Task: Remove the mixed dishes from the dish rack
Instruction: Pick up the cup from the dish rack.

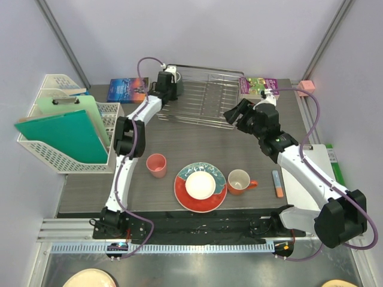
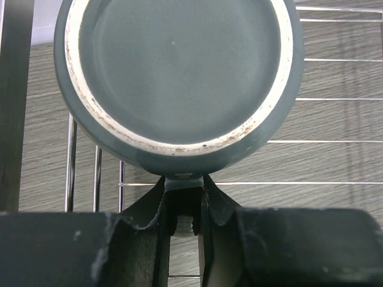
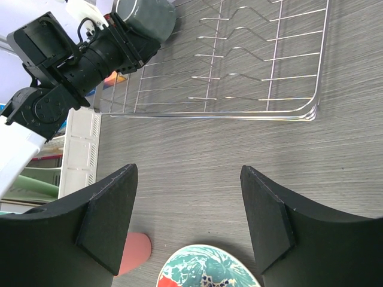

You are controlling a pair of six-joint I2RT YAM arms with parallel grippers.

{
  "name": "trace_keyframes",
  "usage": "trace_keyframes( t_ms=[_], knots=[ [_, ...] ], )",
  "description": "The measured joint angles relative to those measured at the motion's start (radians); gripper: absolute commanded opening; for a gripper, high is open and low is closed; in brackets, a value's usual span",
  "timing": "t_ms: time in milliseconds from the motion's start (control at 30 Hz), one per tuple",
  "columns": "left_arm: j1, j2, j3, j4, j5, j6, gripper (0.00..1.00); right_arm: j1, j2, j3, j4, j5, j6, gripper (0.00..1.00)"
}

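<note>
The dark grey mug (image 2: 179, 72) lies on its side in the back left corner of the dish rack (image 1: 206, 98), its base toward the left wrist camera. My left gripper (image 2: 182, 182) is shut on the mug's handle, one finger on each side. In the right wrist view the mug (image 3: 146, 18) shows at the top left of the rack (image 3: 263, 72). My right gripper (image 3: 188, 173) hangs open over bare table in front of the rack. On the table stand the pink cup (image 1: 157, 165), the teal plate (image 1: 182, 194) with the small bowl (image 1: 200, 185) on it, and the orange mug (image 1: 239, 181).
A white lattice basket (image 1: 60, 149) with green folders stands at the left. Books lie beside the rack, one at the left (image 1: 127, 89) and one at the right (image 1: 257, 86). An orange marker (image 1: 277, 183) lies right of the orange mug, and a white board (image 1: 320, 158) sits at the right edge.
</note>
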Motion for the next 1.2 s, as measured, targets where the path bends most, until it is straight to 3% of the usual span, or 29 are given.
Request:
trace_keyframes(
  t_ms=[133, 400, 767, 1000, 1200],
  knots=[
    [0.001, -0.018, -0.033, 0.026, 0.005, -0.019, 0.00, 0.000, 0.000, -0.007, 0.005, 0.001, 0.001, 0.75],
    [0.006, -0.183, -0.258, 0.111, 0.075, -0.151, 0.00, 0.000, 0.000, -0.008, 0.014, 0.015, 0.001, 0.74],
    [0.006, -0.348, -0.260, 0.241, 0.176, -0.372, 0.00, 0.000, -0.006, -0.008, 0.048, 0.037, 0.006, 0.74],
    [0.022, -0.430, -0.294, 0.377, 0.419, -0.793, 0.00, 0.000, -0.057, -0.008, 0.088, 0.062, 0.006, 0.75],
    [0.026, -0.515, -0.544, 0.815, 0.602, -1.271, 0.00, 0.000, -0.156, -0.011, 0.110, 0.062, 0.006, 0.76]
  ],
)
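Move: My left fingers are already shut on the grey cup's handle. The cup's body is about 6 cm ahead and 2 cm right of them, upside down at the rack's left end. The dish rack's middle is some 12 cm to the right and level fore-and-aft, and the blue book about 5 cm ahead and 24 cm left. The pink cup stands roughly 36 cm back and 6 cm left. From my right hand, the grey cup is around 33 cm ahead, 24 cm left and 17 cm below. Keeping the handle pinched, my left hand eases back about 3 cm, then lifts the grey cup fast, up and out of the rack. It rises nearly 30 cm, curving back and a little right while my wrist rolls almost 80 degrees, left side dropping. Late on, my empty, open right hand rises about 8 cm, tipping its fingers up. ##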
